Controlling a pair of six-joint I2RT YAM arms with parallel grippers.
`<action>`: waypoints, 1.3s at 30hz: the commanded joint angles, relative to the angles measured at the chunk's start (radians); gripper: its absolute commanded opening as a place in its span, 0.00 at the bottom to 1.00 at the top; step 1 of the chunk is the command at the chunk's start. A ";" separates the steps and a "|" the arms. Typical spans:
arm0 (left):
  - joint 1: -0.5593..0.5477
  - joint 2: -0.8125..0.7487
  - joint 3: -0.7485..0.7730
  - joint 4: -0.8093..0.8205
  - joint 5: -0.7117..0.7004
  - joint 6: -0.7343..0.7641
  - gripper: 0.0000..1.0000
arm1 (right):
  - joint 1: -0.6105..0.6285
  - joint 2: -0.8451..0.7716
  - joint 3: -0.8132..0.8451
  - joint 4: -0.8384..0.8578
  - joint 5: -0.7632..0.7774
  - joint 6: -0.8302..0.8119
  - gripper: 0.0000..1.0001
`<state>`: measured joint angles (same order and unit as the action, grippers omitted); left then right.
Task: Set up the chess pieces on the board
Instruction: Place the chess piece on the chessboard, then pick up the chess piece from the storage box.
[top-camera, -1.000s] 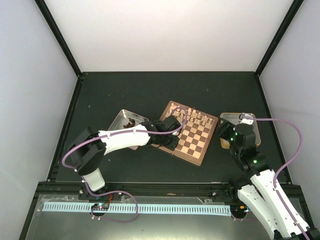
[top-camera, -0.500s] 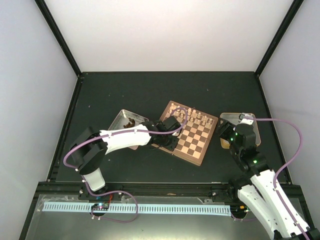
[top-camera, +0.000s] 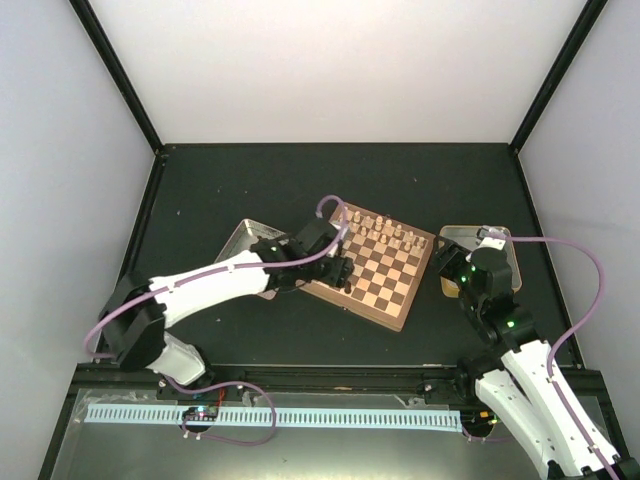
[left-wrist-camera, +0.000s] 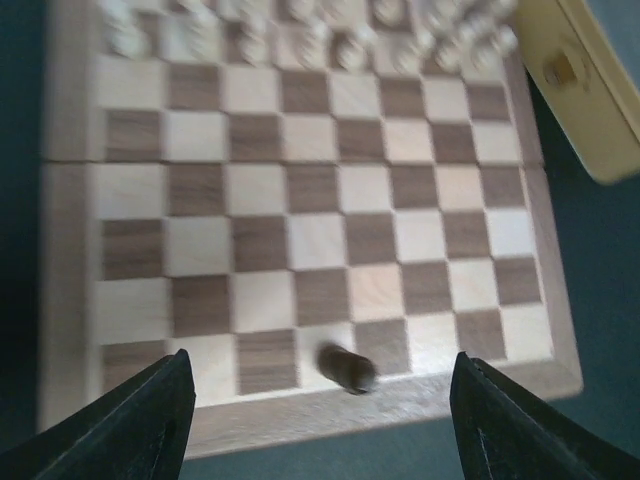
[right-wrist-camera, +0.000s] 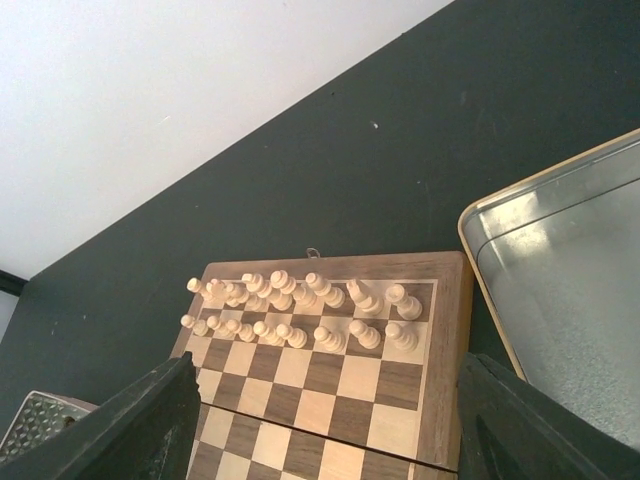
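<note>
The board lies tilted at mid-table, with cream chessmen along its far rows. My left gripper hangs open over the board's near-left edge. In the left wrist view a single dark brown chess piece rests on the last row by the rim. It sits between my spread left gripper fingers and touches neither. Blur hides whether it stands upright. My right gripper is open and holds nothing beside the board's right edge. In its wrist view the right gripper looks down on the board.
A shallow metal tray lies left of the board, partly under my left arm. A second metal tray sits to the right and shows again as the tray in the right wrist view. Black frame rails border the dark table.
My left gripper has opened wide and drawn back from the board's near-left corner, letting go of the dark piece on the last row. The right arm has stayed put.
</note>
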<state>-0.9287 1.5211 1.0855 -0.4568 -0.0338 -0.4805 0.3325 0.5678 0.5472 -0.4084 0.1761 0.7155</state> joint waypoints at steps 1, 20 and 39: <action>0.081 -0.112 -0.055 0.035 -0.153 -0.061 0.72 | 0.005 -0.018 0.000 0.018 -0.003 -0.009 0.72; 0.450 -0.161 -0.205 0.030 -0.138 -0.118 0.48 | 0.005 -0.044 0.009 0.001 0.028 -0.016 0.73; 0.481 0.059 -0.165 0.085 -0.009 -0.069 0.28 | 0.005 -0.042 0.007 -0.002 0.039 -0.016 0.74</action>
<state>-0.4580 1.5486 0.8768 -0.4072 -0.0803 -0.5728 0.3325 0.5274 0.5472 -0.4118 0.1928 0.7086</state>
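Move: For the left hand, the dark chess piece it will go for lies in the tray, about 8 cm ahead, 17 cm left and 11 cm below. Two dark pieces in the tray's corner are some 3 cm beyond that piece and 2 cm to its right; a long lying piece is about 4 cm to its left and 2 cm farther out. The dark piece already set on the board stands 2 cm back, 1 cm right and 8 cm below the hand. For the idle right hand, the target is roughly 38 cm left, 4 cm ahead and 18 cm lower. Already clear of the piece on the board, the left hand heads for the dark pieces in the tray, sweeping about 18 cm left and 8 cm forward. It rises a little at first, then sinks to end some 8 cm lower, turning about 35 degrees counter-clockwise. The fingers narrow from wide to a small gap above the target piece, with no grip visible. ##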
